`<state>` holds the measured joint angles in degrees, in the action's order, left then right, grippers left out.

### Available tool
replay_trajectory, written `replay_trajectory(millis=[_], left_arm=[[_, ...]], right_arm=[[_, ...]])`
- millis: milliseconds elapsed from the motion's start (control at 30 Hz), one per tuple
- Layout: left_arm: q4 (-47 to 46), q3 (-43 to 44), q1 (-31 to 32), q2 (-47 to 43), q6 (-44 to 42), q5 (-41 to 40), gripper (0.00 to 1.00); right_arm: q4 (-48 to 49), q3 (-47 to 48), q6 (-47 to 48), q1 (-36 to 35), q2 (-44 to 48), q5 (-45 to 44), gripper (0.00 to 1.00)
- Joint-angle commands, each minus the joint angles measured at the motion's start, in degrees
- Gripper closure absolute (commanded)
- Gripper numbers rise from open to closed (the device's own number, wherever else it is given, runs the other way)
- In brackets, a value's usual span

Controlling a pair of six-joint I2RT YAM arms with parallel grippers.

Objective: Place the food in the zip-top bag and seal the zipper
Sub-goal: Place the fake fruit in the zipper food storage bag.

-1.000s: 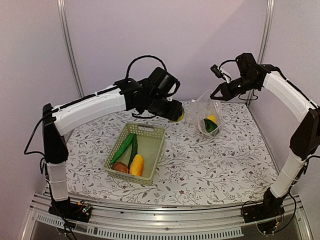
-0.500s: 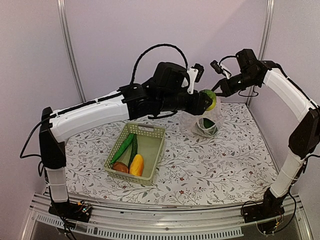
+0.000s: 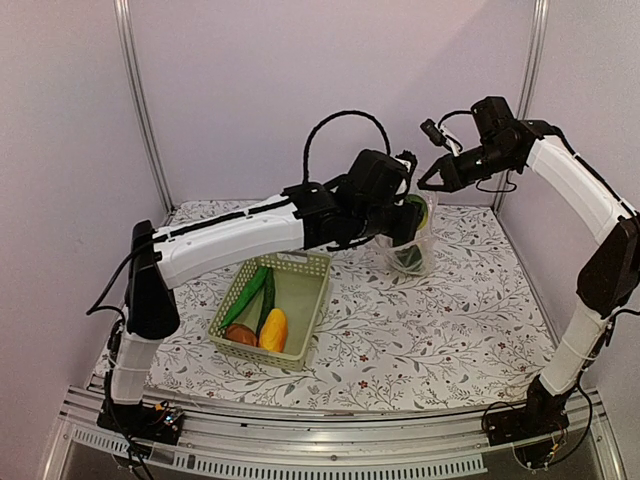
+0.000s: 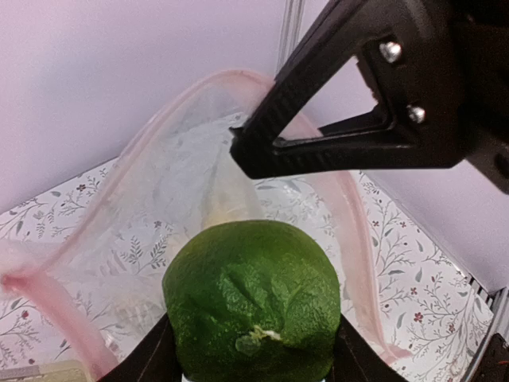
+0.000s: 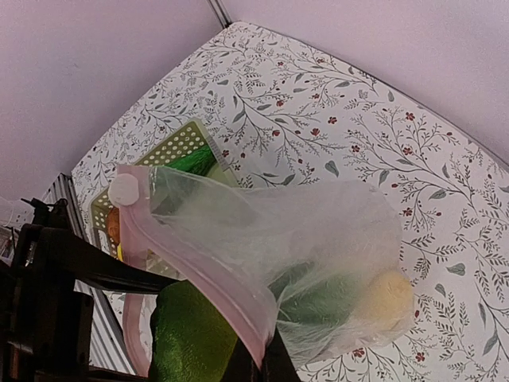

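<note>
My left gripper (image 3: 412, 214) is shut on a green lime (image 4: 253, 302) and holds it at the open mouth of the clear zip-top bag (image 3: 418, 243). My right gripper (image 3: 426, 186) is shut on the bag's pinkish zipper strip (image 5: 208, 280) and holds the mouth up; its black fingers (image 4: 318, 135) show in the left wrist view. The bag (image 5: 318, 231) hangs with its bottom on the table and holds a yellow lemon (image 5: 386, 299) and a green piece (image 5: 314, 301). The lime (image 5: 189, 338) sits just under the strip in the right wrist view.
A pale green slatted basket (image 3: 302, 262) stands left of the bag, under the left forearm. It holds two green cucumbers (image 3: 252, 290), an orange-yellow piece (image 3: 273, 330) and a reddish-brown round one (image 3: 240, 335). The floral cloth (image 3: 440, 330) covers the table.
My left arm has swung right and brought the lime from beside the basket to the bag's mouth. The right gripper has kept its hold on the strip, hardly moving.
</note>
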<state>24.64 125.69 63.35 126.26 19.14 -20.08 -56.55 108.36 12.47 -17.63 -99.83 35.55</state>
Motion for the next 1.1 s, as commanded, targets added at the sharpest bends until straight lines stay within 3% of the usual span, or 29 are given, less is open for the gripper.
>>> replay_trajectory(millis=[0, 133, 233, 400, 467, 600, 900, 1067], left_arm=[[3.4, 2.1, -0.2, 1.7, 1.1, -6.9, 0.62], [5.0, 4.4, -1.0, 4.1, 2.8, -7.9, 0.59], [3.1, 5.7, -1.6, 5.8, 3.5, -8.1, 0.49], [2.4, 12.6, -2.1, 10.9, 3.7, -4.5, 0.23], [2.7, 14.2, -1.9, 10.7, 3.2, -5.5, 0.02], [-0.8, 8.1, -1.7, 4.9, 1.4, -8.2, 0.0], [-22.1, -12.7, 1.8, -13.7, -6.4, -3.9, 0.0], [-23.1, -19.1, 2.0, -19.5, -7.3, -4.9, 0.0]], right_arm=[[0.2, 1.6, -1.5, -0.4, 0.7, 2.2, 1.0], [0.0, 1.5, -1.3, -0.4, 0.7, 4.0, 1.0], [-0.3, 1.3, -1.3, -0.4, 0.8, 5.8, 1.0], [-0.1, 1.8, -2.0, -0.5, 0.8, 7.0, 1.0], [0.1, 2.2, -2.4, -0.4, 0.6, 6.0, 1.0], [0.8, 2.5, -3.1, 0.1, 0.4, 6.0, 1.0], [0.9, 3.7, -3.3, 1.2, -1.6, 5.4, 1.0], [0.9, 3.8, -2.2, 2.0, -1.3, 2.9, 1.0]])
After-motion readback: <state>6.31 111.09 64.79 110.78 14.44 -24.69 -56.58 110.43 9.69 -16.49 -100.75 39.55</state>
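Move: Just inside the bag's mouth, the left hand still holds the green pepper. The bag's middle is about 3 cm ahead of this hand, 3 cm to its right and 10 cm below. The right gripper's tips are some 5 cm ahead, 4 cm right and 3 cm up; the basket is roughly 26 cm left, 8 cm back and 25 cm below. From the right hand, the bag's middle is about 2 cm back, 2 cm left and 12 cm down. Pushing the green pepper on into the bag's mouth, the left hand eases about 4 cm forward and a couple of centimetres down, then spreads its fingers fully to let go. It then pulls out, rising some 14 cm while drawing back and a little left, its fingertips tilting up. The right hand keeps its shut pinch on the rim, nearly still. ##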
